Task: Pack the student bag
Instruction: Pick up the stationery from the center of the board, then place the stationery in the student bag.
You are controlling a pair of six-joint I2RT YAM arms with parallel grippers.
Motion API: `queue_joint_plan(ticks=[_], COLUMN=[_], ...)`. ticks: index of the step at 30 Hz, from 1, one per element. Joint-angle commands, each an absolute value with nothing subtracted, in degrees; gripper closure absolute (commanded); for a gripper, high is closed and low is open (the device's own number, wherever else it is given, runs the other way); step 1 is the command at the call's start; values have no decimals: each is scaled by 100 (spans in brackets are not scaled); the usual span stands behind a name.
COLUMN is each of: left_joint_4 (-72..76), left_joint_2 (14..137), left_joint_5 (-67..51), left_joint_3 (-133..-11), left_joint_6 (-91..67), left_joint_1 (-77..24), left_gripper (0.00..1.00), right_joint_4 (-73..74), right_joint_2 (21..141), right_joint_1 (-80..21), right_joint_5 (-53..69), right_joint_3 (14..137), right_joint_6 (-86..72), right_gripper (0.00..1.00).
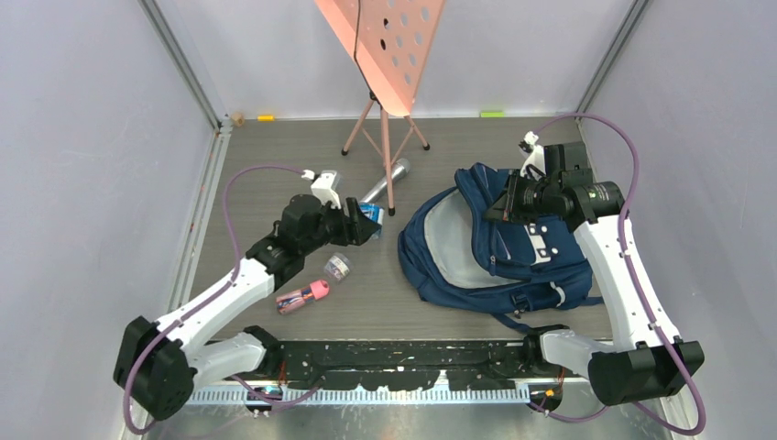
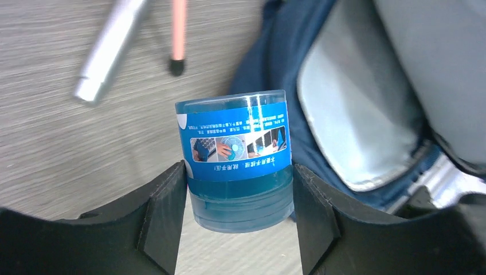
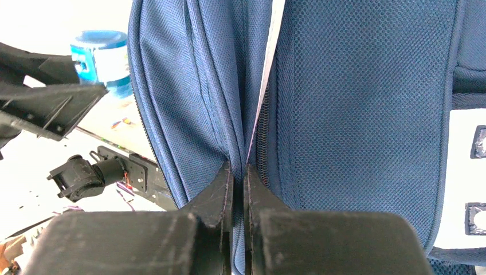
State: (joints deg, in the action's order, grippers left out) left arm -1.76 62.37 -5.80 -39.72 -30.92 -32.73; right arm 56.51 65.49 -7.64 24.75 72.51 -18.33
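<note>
The student bag (image 1: 495, 247) is a big navy backpack lying at the right of the table, its mouth gaping to the left with pale grey lining showing (image 2: 355, 109). My right gripper (image 1: 502, 206) is shut on the bag's upper fabric edge beside the zipper (image 3: 239, 169), holding the mouth up. My left gripper (image 1: 366, 220) sits just left of the bag, shut on a small blue jar (image 2: 238, 143) with a printed blue label. Both fingers press the jar's sides, and its base hangs well above the table. The jar (image 3: 103, 57) also shows past the bag in the right wrist view.
A silver cylinder (image 1: 385, 179) lies beside a foot of the pink music stand (image 1: 385, 119) behind the left gripper. A small clear jar (image 1: 337, 267) and a pink-capped item (image 1: 302, 297) lie nearer the left arm. A black rail (image 1: 403, 353) runs along the near edge.
</note>
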Motion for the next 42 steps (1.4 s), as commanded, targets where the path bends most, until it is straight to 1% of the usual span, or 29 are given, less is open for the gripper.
queue_joint_plan(ticks=[1, 3, 6, 10, 13, 15, 18, 21, 23, 25, 28, 31, 32, 34, 39, 42], left_joint_4=[-48, 357, 965, 1720, 2568, 2752, 2953, 3308, 3571, 3686, 3570, 3373, 3312, 3205, 3101, 2685], left_joint_2=[6039, 6215, 6745, 7838, 8855, 9365, 9981, 10495, 10803, 11041, 11221, 11160, 11088, 10885, 10136, 9697], left_joint_5=[-889, -887, -943, -1086, -1383, -1472, -1370, -1082, -907, -763, -735, -644, -616, -506, -238, -162], left_joint_3=[-4404, -4574, -4824, -5379, -5715, -6083, -6689, -7037, -7165, -7253, -7374, -7323, -7272, -7084, -6482, -6318], left_joint_6=[-3317, -3480, -3692, -3786, -3825, -3779, -3573, -3370, -3420, -3493, -3484, -3369, -3302, -3142, -2673, -2382], left_joint_1=[-3777, -4056, -4428, -4913, -5044, -5108, -5304, -5482, -5510, -5511, -5511, -5511, -5506, -5511, -5511, -5511], left_gripper=[86, 88, 84, 85, 86, 87, 87, 87, 84, 74, 53, 30, 24, 17, 4, 0], right_joint_4=[5116, 5077, 5042, 4924, 4817, 4668, 4605, 4598, 4570, 4556, 4570, 4613, 4620, 4619, 4582, 4586], right_joint_2=[6193, 6162, 6063, 5978, 5923, 5850, 5818, 5792, 5770, 5755, 5729, 5707, 5711, 5713, 5705, 5704], right_joint_1=[-791, -791, -791, -791, -791, -791, -791, -791, -791, -791, -791, -791, -791, -791, -791, -791], right_joint_5=[3084, 3137, 3173, 3204, 3240, 3335, 3338, 3294, 3278, 3296, 3286, 3244, 3232, 3226, 3200, 3183], right_joint_3=[7371, 7381, 7384, 7330, 7327, 7308, 7322, 7252, 7176, 7124, 7095, 7093, 7088, 7072, 7042, 7040], right_joint_6=[-2112, -2159, -2208, -2331, -2460, -2568, -2619, -2597, -2598, -2615, -2599, -2522, -2513, -2501, -2486, -2475], right_gripper=[99, 99, 99, 100, 99, 100, 99, 100, 99, 100, 99, 99, 99, 99, 99, 99])
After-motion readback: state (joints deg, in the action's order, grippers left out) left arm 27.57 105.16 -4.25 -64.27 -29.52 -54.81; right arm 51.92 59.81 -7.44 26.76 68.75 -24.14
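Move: The left hand already holds the blue jar; the bag's open mouth lies about 24 cm to its right, 5 cm nearer the base and 10 cm lower. The tripod foot stands roughly 5 cm right and 3 cm ahead of that hand, the microphone 5 cm right and 11 cm ahead, both on the table. From the right hand, still pinching the bag's flap, the mouth is some 12 cm left, 7 cm back and 12 cm below. Left hand swings the blue jar about 27 cm right into the bag's held-open mouth and lets it go. ##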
